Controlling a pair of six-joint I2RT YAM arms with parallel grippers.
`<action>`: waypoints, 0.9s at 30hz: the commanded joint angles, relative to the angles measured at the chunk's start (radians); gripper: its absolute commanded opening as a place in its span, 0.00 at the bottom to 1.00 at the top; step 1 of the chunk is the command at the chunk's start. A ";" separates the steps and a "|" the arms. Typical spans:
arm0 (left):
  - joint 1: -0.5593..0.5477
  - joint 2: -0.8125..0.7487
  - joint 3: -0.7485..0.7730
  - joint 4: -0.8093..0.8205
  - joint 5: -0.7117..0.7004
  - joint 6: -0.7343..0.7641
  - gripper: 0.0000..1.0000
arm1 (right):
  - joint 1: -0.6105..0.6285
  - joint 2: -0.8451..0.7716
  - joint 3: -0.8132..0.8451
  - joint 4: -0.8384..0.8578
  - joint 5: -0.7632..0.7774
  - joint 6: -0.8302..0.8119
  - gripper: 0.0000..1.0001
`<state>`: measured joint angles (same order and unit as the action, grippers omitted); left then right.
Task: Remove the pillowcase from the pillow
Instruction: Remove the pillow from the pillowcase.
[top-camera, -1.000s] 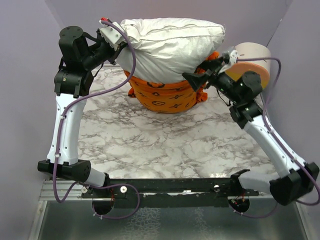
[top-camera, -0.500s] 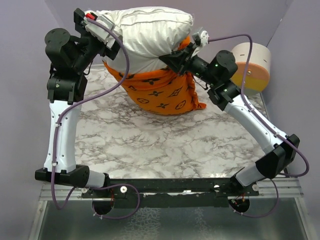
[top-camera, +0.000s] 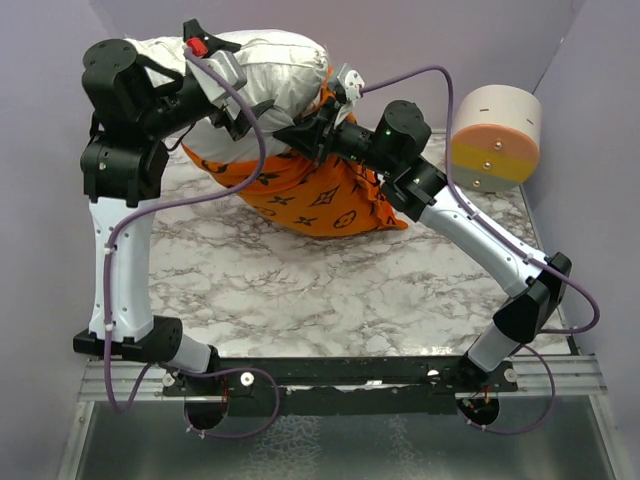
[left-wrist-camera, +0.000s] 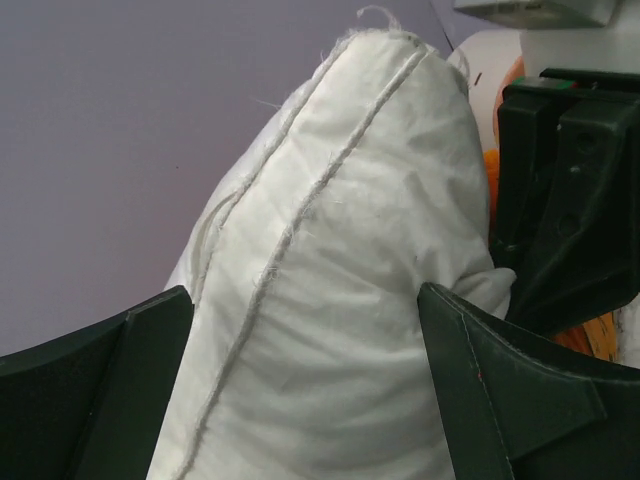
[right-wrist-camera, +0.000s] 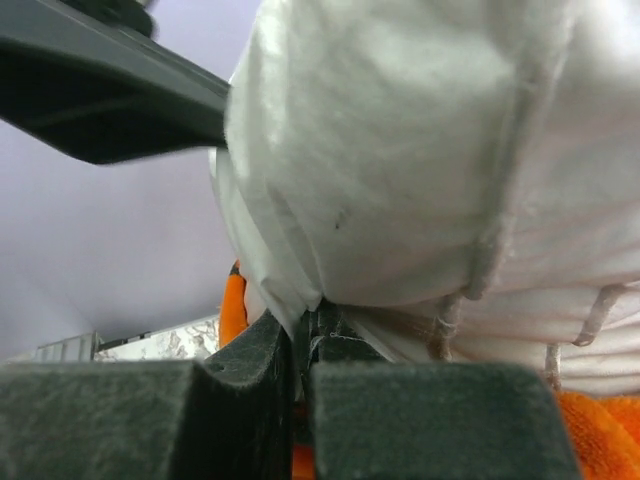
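The white pillow (top-camera: 275, 65) is held up at the back left, its lower half still inside the orange patterned pillowcase (top-camera: 320, 195), which sags onto the marble table (top-camera: 330, 290). My left gripper (top-camera: 247, 108) stands wide open against the pillow's left side. In the left wrist view the pillow (left-wrist-camera: 330, 260) bulges between my left gripper's (left-wrist-camera: 305, 385) spread fingers (left-wrist-camera: 500, 400). My right gripper (top-camera: 288, 131) reaches in from the right at the pillowcase's rim. In the right wrist view it (right-wrist-camera: 305, 335) is shut on a pinched white fold of the pillow (right-wrist-camera: 400, 160), with orange pillowcase (right-wrist-camera: 232, 310) just below.
A white, orange and yellow round cylinder (top-camera: 495, 135) lies at the back right. Purple walls close in the back and both sides. The right arm stretches diagonally across the table's right half.
My right arm has swung left, carrying the pillow and pillowcase with it. My left gripper let go of the pillow's corner and opened wide. My right gripper closed on the pillow's fabric.
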<state>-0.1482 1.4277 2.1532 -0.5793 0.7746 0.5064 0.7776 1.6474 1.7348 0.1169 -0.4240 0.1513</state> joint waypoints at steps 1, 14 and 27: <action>-0.002 0.108 0.085 -0.248 0.049 0.126 0.96 | 0.008 -0.026 0.080 0.071 -0.031 -0.023 0.01; -0.042 0.125 0.052 0.190 -0.166 -0.063 0.00 | -0.151 -0.478 -0.573 0.183 0.093 0.110 0.81; -0.048 0.135 0.229 0.306 -0.173 -0.119 0.00 | -0.420 -0.751 -1.136 0.097 0.060 0.051 0.88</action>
<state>-0.1921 1.6588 2.3840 -0.5243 0.6529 0.3534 0.3649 0.8902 0.6643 0.2462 -0.3668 0.2638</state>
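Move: The part of the white pillow that the open left fingers are about to shut on lies about 5 cm ahead of the left hand, 1 cm to its right and 6 cm below; the orange pillowcase's middle is roughly 9 cm ahead, 10 cm right and 32 cm below. The right fingers already grip the pillow right at their hand point. From that hand, the left's gripping spot is some 6 cm ahead, 4 cm left and 5 cm above, the case's middle about 10 cm ahead, 5 cm right and 21 cm below. The left hand pushes forward about 6 cm while dipping as much onto the bare pillow beside the right gripper, shuts its fingers on a fold of the white cloth, then lifts some 7 cm and holds there. The right hand keeps its grip until the left is closing, then opens, lets go of the pillow and draws off to the right about 23 cm, then mostly down, ending 18 cm lower beside the orange case, turned some 25 degrees clockwise with its fingers tipping downward. ##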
